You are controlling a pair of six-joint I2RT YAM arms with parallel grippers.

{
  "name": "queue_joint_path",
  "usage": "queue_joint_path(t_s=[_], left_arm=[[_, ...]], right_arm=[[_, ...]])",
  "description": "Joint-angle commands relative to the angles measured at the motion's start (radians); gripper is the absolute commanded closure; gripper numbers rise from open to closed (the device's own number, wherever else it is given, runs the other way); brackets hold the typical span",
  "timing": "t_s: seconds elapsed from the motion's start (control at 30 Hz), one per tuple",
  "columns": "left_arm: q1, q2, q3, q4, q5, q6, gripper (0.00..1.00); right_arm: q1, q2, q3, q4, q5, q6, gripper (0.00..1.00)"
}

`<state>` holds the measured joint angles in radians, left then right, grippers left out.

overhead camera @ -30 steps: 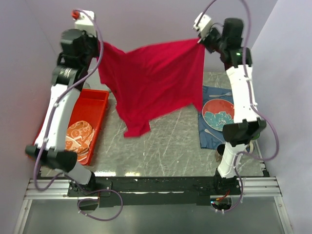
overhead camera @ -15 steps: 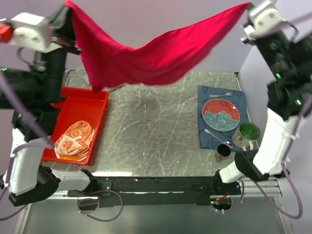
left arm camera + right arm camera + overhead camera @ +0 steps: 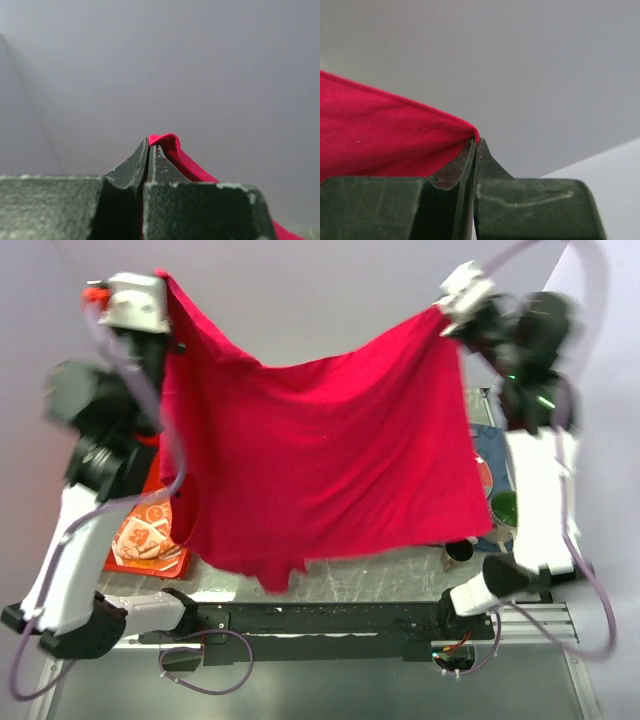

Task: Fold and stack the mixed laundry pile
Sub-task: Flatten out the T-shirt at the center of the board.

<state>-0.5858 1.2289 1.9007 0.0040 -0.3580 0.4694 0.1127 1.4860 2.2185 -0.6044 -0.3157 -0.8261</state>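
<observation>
The crimson-magenta shirt [image 3: 320, 460] hangs spread wide in the air between both arms, sagging in the middle and hiding most of the table. My left gripper [image 3: 163, 282] is shut on its upper left corner; red cloth [image 3: 172, 147] pokes out past the pressed-together fingers [image 3: 135, 162]. My right gripper [image 3: 440, 308] is shut on the upper right corner, the fabric [image 3: 385, 135] running off to the left of the closed fingertips [image 3: 475, 142]. The orange-and-white patterned cloth [image 3: 140, 538] lies in the red tray. The grey garment is out of view.
The red plastic tray [image 3: 152, 455] sits at the left behind the left arm. At the right a green cup [image 3: 508, 510], a dark small cup [image 3: 458, 552] and the edge of the dark blue placemat [image 3: 482, 440] show past the shirt.
Both arms swung the shirt high and toward the camera, then brought it down. It now hangs as a broad sheet nearer the front, covering the table centre.
</observation>
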Motion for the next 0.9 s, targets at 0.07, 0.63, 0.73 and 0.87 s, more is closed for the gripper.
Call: queue_joint_path(t_s=[0.07, 0.63, 0.73, 0.87], left_arm=[[0.265, 0.053, -0.406, 0.054, 0.239, -0.369, 0.99], [0.458, 0.758, -0.308, 0.166, 0.392, -0.609, 0.99], [0.461, 0.736, -0.287, 0.137, 0.381, -0.589, 0.99], [0.463, 0.672, -0.287, 0.099, 0.387, -0.548, 0.99]], right_arm=[[-0.018, 0.137, -0.397, 0.130, -0.026, 0.082, 1.00], [0.012, 0.746, -0.168, 0.222, 0.162, 0.008, 1.00], [-0.005, 0.723, -0.175, 0.239, 0.165, 0.028, 1.00], [-0.028, 0.671, -0.209, 0.241, 0.138, 0.067, 1.00]])
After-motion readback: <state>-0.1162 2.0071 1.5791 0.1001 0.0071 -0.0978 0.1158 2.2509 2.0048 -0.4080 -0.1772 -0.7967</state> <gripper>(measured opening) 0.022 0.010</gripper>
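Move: Far below both hands, which hold the T-shirt up by two corners, lies the board's centre: about 11 cm ahead, 19 cm right and 66 cm below the left hand, and about 1 cm ahead, 20 cm left and 57 cm below the right. From the left hand, the red bin is some 8 cm ahead and 24 cm left, the grey cloth 36 cm ahead and 14 cm left. The plate is roughly 4 cm ahead and 16 cm right of the right hand. Swinging both arms fast down and forward over the board, the hands bring the red T-shirt down from high in the air, each wrist tipping nose-down by some 45 to 60 degrees and the shut fingers keeping their corners. The left drops about 55 cm, the right a bit under 50, then both rise a little, the left by some 7 cm, still easing forward towards the far edge. ##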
